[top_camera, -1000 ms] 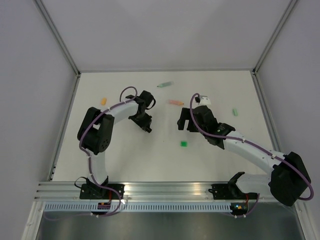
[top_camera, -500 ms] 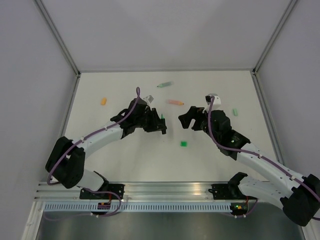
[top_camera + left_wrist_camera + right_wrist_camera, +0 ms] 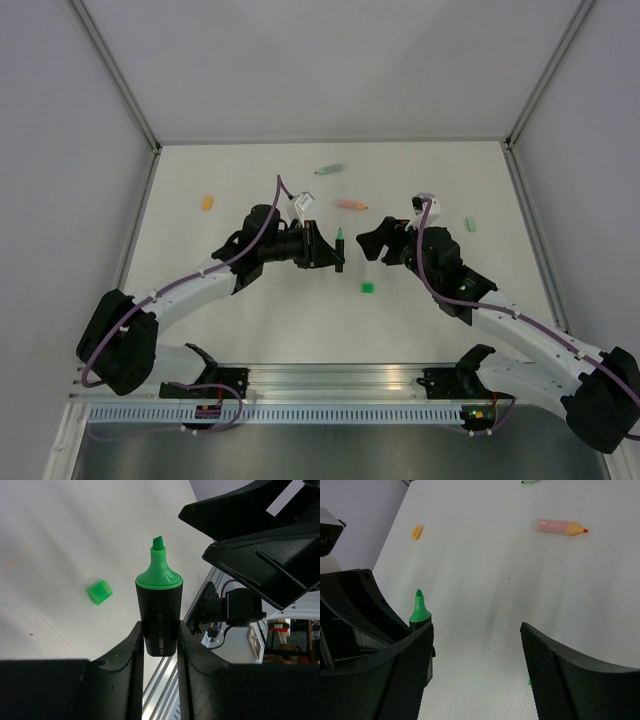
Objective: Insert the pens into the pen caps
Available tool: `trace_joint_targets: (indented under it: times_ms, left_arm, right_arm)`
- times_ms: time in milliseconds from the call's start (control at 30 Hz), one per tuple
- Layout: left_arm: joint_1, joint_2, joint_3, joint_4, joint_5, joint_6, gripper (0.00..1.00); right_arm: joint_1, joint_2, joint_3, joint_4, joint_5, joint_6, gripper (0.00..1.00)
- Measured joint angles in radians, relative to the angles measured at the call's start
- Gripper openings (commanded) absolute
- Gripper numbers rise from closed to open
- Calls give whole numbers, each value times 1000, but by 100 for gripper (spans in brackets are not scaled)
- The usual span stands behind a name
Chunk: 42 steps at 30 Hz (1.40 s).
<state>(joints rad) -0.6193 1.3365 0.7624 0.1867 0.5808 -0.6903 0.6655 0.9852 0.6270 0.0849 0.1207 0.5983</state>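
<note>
My left gripper (image 3: pixel 333 252) is shut on the black pen (image 3: pixel 340 243) with the bright green tip, held above the table's middle. In the left wrist view the pen (image 3: pixel 159 611) stands clamped between both fingers, tip pointing away. My right gripper (image 3: pixel 369 243) faces it from the right, open and empty, a short gap from the tip. The right wrist view shows the green tip (image 3: pixel 419 611) just beyond its left finger (image 3: pixel 412 665). The bright green cap (image 3: pixel 368 288) lies on the table below both grippers. The salmon pen (image 3: pixel 351 204), mint pen (image 3: pixel 329 169), orange cap (image 3: pixel 207 202) and mint cap (image 3: pixel 470 224) lie apart.
Grey walls with metal posts (image 3: pixel 120 80) close the white table (image 3: pixel 250 310) on three sides. An aluminium rail (image 3: pixel 330 382) carrying both arm bases runs along the near edge. The salmon pen (image 3: pixel 559 526) and orange cap (image 3: pixel 416 531) lie ahead of the right gripper.
The left arm has stretched out to the right, carrying the black pen to the table's middle. The right arm has risen a little, and its jaws have narrowed a little.
</note>
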Motion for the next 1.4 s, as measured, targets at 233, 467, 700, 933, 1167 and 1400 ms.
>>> trace_joint_targets:
  times_ms: [233, 467, 700, 933, 1167, 1400]
  left_arm:
    - [-18, 3, 0, 24, 19, 16, 2]
    - [-32, 26, 0, 27, 25, 37, 2]
    - [-40, 37, 2, 26, 26, 51, 2]
    - [-42, 38, 2, 24, 25, 56, 2]
    - [-44, 40, 2, 20, 25, 63, 2]
    - [-41, 39, 1, 18, 25, 71, 30]
  right_arm:
    - [0, 20, 0, 47, -25, 49, 76]
    - [0, 67, 0, 76, -81, 72, 74]
    - [0, 85, 0, 109, -121, 89, 69]
    - [6, 139, 0, 129, -158, 96, 63]
    - [26, 190, 2, 162, -210, 97, 43]
    - [30, 203, 3, 193, -244, 94, 0]
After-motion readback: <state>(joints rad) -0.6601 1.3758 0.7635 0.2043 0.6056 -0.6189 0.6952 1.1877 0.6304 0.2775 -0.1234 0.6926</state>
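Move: My right hand's wide-open fingers have the green pen about 7 cm to their left, 1 cm nearer my base and roughly 2 cm lower. My left hand already grips its lower body, the pen's middle about 1 cm ahead of and above that grip. From my right hand, the green cap lies about 19 cm below, 2 cm back and 1 cm right; the pink pen is some 26 cm ahead, 3 cm left, and just as low. I bring my right hand about 6 cm to the left and a couple of centimetres down, turning it some 15 degrees counter-clockwise, until its fingers straddle the green pen's upper body just above my left fingers, then close them to pinch it there. My left hand keeps its hold, easing a centimetre or so back, right and down to meet it. ##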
